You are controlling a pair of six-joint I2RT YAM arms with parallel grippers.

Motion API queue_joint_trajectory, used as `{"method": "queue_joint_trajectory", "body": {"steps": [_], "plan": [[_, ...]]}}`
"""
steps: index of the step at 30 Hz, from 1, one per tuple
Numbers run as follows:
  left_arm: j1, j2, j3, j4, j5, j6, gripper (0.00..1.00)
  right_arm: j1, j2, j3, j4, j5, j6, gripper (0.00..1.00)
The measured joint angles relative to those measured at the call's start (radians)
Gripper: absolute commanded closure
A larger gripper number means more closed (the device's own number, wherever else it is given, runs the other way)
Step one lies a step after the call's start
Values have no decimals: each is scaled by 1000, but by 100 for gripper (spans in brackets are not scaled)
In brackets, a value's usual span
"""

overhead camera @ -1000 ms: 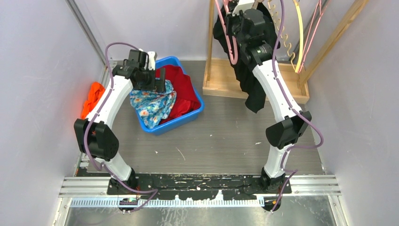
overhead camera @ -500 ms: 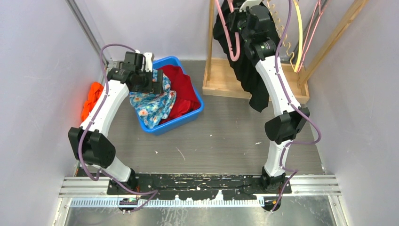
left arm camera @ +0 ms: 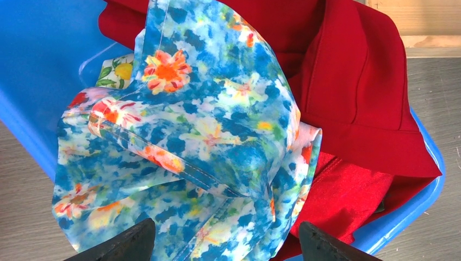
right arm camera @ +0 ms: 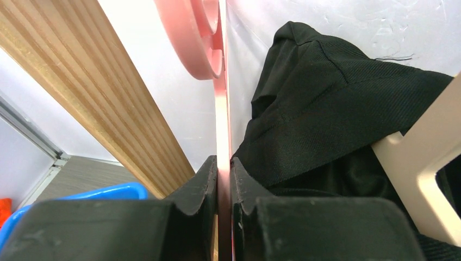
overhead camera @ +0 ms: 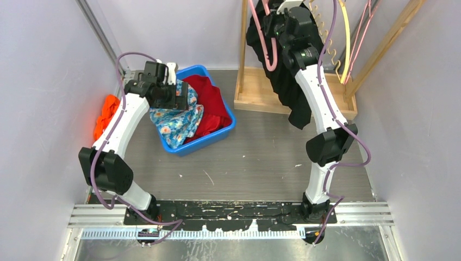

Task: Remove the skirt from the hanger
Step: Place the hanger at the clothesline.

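Observation:
A blue floral skirt [overhead camera: 176, 122] lies crumpled in the blue bin [overhead camera: 225, 130], draped over the bin's near rim. My left gripper [overhead camera: 182, 98] hovers just above it, open, with nothing between its fingers. In the left wrist view the skirt [left arm camera: 190, 109] fills the frame ahead of the open left gripper [left arm camera: 225, 239]. My right gripper [overhead camera: 270, 22] is high at the wooden rack, shut on a bare pink hanger [overhead camera: 270, 54]. The right wrist view shows the right gripper [right arm camera: 223, 163] clamping the thin pink hanger [right arm camera: 201, 49].
A red garment [overhead camera: 215, 106] shares the bin. A black garment [overhead camera: 293, 103] hangs on a cream hanger [right arm camera: 418, 157] on the wooden rack [overhead camera: 261, 89], right beside my right gripper. More hangers [overhead camera: 346, 32] hang there. An orange cloth [overhead camera: 107, 111] lies by the left wall.
The right arm has shifted the pink hanger only slightly at the rack. The left arm has shifted slightly left over the bin. Both have been almost still for the last half second.

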Motion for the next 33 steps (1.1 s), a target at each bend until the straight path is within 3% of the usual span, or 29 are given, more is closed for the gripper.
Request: {"method": "queue_joint_trajectory", "body": {"steps": [3,9,12,14,20,33], "plan": [[0,-7,-11,1,-4,-2,1,0,-1,0,-1,0,3,99],[0,-26,-28,3,-10,-4,0,-1,-12,8,-44,3,22,99],[0,-30,-31,5,-10,-7,1,-3,-24,6,-62,10,26,90],[0,-30,-31,5,-10,-10,1,-5,-35,-2,-70,13,29,76],[0,-30,-31,5,-11,-19,1,-11,-40,-9,-85,32,40,63],[0,-40,-53,11,-17,-23,1,-14,-45,-23,-85,48,43,50]]}}
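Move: In the right fingers the pink hanger is already shut, at the hand point; the clothesline it goes to can't be seen. The wooden post stands about 10 cm to this hand's left and 3 cm ahead. The black cloth's middle is roughly 5 cm right, 2 cm ahead and 15 cm lower; the beige hanger is some 9 cm right and 4 cm ahead. From the idle left hand the pink hanger lies about 20 cm ahead, 26 cm right and 25 cm up. Easing back about 1 cm with the pink hanger still pinched, the right hand then shifts some 2 cm to its right, away from the wooden post and towards the beige hanger, while the fingers open to about half and let go. It sinks slightly near the end, tips down barely 5 degrees and stays around the hanger. ##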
